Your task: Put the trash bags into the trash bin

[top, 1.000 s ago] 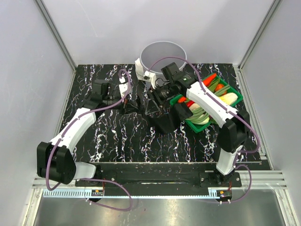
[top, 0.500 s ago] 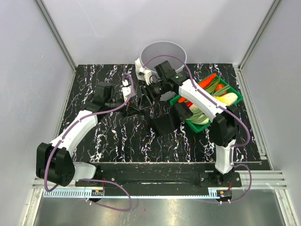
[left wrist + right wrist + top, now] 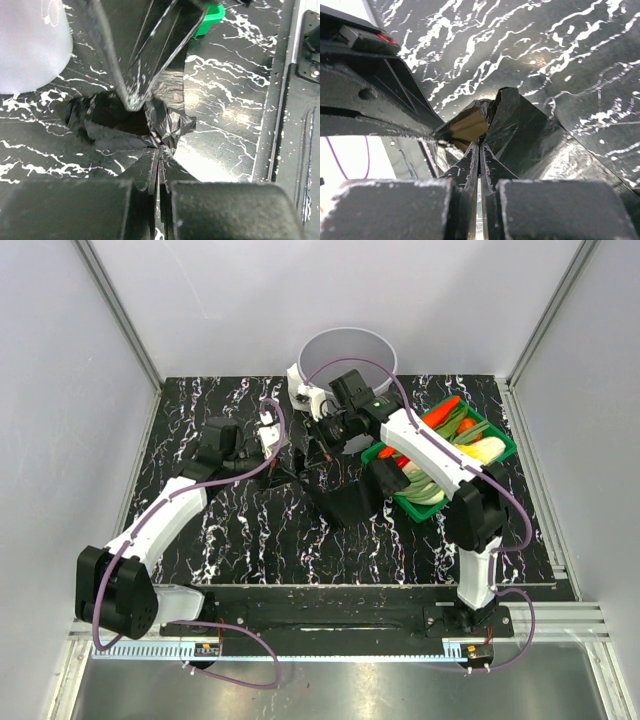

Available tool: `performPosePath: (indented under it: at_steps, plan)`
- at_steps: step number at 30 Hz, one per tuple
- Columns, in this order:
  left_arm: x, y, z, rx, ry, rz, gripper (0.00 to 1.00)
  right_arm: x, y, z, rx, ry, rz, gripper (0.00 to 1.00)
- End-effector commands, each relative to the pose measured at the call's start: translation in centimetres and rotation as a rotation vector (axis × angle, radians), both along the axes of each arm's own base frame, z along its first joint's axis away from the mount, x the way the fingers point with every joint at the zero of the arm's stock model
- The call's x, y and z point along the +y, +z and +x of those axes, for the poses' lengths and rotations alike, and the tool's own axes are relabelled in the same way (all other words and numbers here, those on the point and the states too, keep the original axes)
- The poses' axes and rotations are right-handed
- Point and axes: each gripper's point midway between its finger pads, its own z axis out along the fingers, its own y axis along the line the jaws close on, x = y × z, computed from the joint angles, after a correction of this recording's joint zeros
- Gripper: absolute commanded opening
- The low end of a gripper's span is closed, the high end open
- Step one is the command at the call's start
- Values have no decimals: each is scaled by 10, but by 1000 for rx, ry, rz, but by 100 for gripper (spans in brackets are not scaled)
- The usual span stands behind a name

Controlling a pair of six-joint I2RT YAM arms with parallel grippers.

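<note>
A black glossy trash bag [image 3: 345,502] hangs stretched between both grippers, just in front of the light-grey trash bin [image 3: 348,352]. My left gripper [image 3: 283,452] is shut on a crumpled edge of the bag [image 3: 167,122], with film pinched between its fingertips [image 3: 150,165]. My right gripper [image 3: 322,432] is shut on the opposite edge of the bag [image 3: 530,130], close to the left gripper [image 3: 370,100]. The bag's lower part drapes onto the table. The bin's wall [image 3: 30,45] shows at the upper left of the left wrist view.
A green basket [image 3: 500,445] of vegetables stands on the right of the black marbled table [image 3: 220,530], right beside the right arm. A small white roll [image 3: 298,380] sits against the bin's left side. Grey walls enclose the table.
My right gripper has moved left to the bag's edge and shut on it. The left gripper stays shut on the bag and has hardly moved.
</note>
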Motion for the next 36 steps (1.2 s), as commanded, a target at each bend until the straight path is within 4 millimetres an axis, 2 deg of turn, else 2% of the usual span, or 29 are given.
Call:
performPosePath:
  at_steps: [1, 9, 14, 19, 26, 29, 33, 36]
  plan:
    - [8, 10, 16, -93, 95, 22, 0, -22, 36, 13, -183, -95, -38, 6]
    - [19, 22, 24, -132, 176, 36, 0, -55, 35, 26, -293, -237, -154, 4]
    - [19, 34, 24, -146, 177, 27, 0, -70, 31, 33, -334, -308, -200, 9]
    - [14, 45, 13, -145, 112, 8, 0, -81, 29, 36, -356, -368, -225, 15]
    - [3, 52, -13, -118, -75, -13, 0, -88, 42, 40, -395, -409, -230, 20]
    - [3, 51, -15, -119, -88, -10, 0, -80, 53, 29, -389, -353, -176, 27]
    - [5, 49, -15, -127, -87, 0, 0, -62, 71, 10, -354, -236, -73, 46]
    - [5, 48, -13, -127, -73, 14, 0, -52, 82, 3, -322, -192, -30, 53]
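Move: Just to the left of the right fingers, which hold its rim, is the trash bag's mouth, about 2 cm left and 1 cm back; the bag's body sags some 11 cm to the right, 4 cm back and 12 cm below. The trash bin's middle is roughly 11 cm ahead and 9 cm right, a little lower, and the vegetable basket about 30 cm right, 5 cm ahead. From the left hand, pinching the rim too, the mouth is about 2 cm ahead and 1 cm right. Drawing its pinched bit of bag rim away from the left fingers, the right hand goes about 8 cm right and 3 cm forward, with a small rise and dip, fingers tilting down and swinging clockwise; then it opens to about half, lets go and lifts some 3 cm, easing back and left. The left hand keeps its pinch, edging forward and left, then back and up about 3 cm. ##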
